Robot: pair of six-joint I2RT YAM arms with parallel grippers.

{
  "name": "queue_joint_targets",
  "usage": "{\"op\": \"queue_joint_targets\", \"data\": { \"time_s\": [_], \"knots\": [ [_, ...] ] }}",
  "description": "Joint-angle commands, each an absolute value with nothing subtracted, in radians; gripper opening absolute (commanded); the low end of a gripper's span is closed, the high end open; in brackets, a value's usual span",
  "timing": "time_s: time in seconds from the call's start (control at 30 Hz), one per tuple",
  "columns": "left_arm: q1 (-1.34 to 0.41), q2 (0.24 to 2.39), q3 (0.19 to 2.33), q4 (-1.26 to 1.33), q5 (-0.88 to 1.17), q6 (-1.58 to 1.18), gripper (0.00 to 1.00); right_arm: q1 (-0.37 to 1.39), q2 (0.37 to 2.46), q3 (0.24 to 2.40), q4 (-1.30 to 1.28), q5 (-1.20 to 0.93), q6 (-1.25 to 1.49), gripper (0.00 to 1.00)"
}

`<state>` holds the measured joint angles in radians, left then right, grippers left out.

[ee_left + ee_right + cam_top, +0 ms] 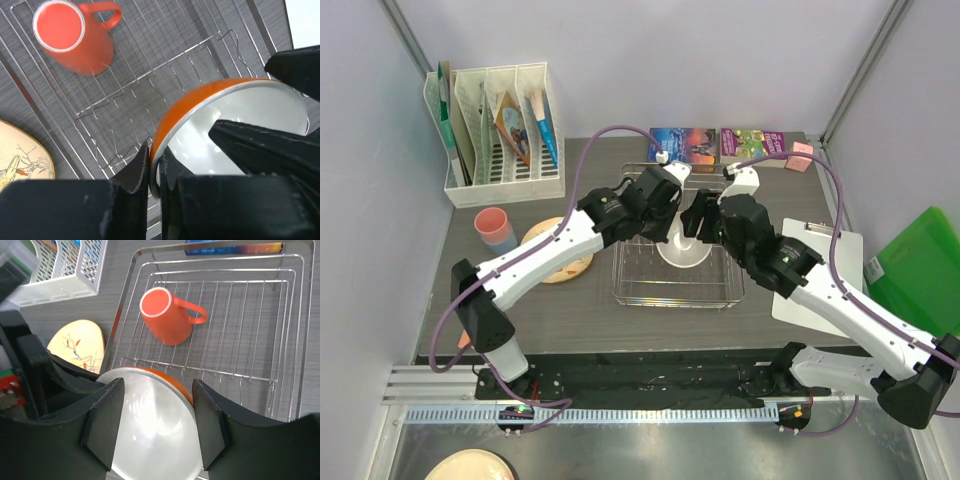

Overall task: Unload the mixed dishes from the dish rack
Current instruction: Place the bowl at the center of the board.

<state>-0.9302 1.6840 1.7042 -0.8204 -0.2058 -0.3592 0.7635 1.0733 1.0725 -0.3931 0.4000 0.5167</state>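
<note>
The orange bowl with white inside hangs tilted over the silver wire dish rack. My left gripper is shut on its rim, one finger outside and one inside. My right gripper is open, its fingers standing on either side of the bowl, the right one close to the orange edge. An orange handled mug lies in the rack. The cream floral plate rests on the table left of the rack. The pink cup sits stacked in the light blue cup beyond the plate.
A white slotted file organiser with papers stands at the back left. Two books lie behind the rack. A white board is under my right arm, with a green folder past the table's right edge.
</note>
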Motion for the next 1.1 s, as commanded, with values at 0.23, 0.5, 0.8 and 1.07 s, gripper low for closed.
{"op": "queue_joint_targets", "data": {
  "time_s": [0.23, 0.5, 0.8, 1.07],
  "knots": [
    [-0.917, 1.674, 1.749, -0.798, -0.193, -0.373, 0.00, 0.765, 1.005, 0.994, -0.397, 0.365, 0.574, 0.58],
    [-0.902, 1.658, 1.744, -0.802, -0.213, -0.374, 0.00, 0.764, 0.986, 0.953, -0.413, 0.324, 0.592, 0.29],
    [-0.902, 1.638, 1.736, -0.790, -0.201, -0.377, 0.00, 0.764, 1.051, 0.956, -0.414, 0.262, 0.578, 0.33],
    [-0.902, 1.597, 1.703, -0.781, -0.230, -0.371, 0.00, 0.765, 1.109, 0.965, -0.405, 0.247, 0.571, 0.01]
  ]
}}
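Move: The left gripper already holds the bowl by its left rim; the bowl's middle lies about 5 cm to its right, 1 cm back and 2 cm lower. From the half-open right gripper, the bowl's middle is roughly 7 cm down, 3 cm left and 2 cm back. The red mug in the rack stands about 16 cm ahead of the left hand, 2 cm right and 13 cm lower; the bird-painted plate is some 26 cm left, 5 cm ahead and 18 cm below. Lower the right gripper about 7 cm, easing it back some 2 cm and tipping the fingers down about 10 degrees, and narrow the fingers until they pinch the bowl's free right rim. Keep the left grip shut on the opposite rim; after a brief hold, draw the bowl about 2 cm left and a touch down. ##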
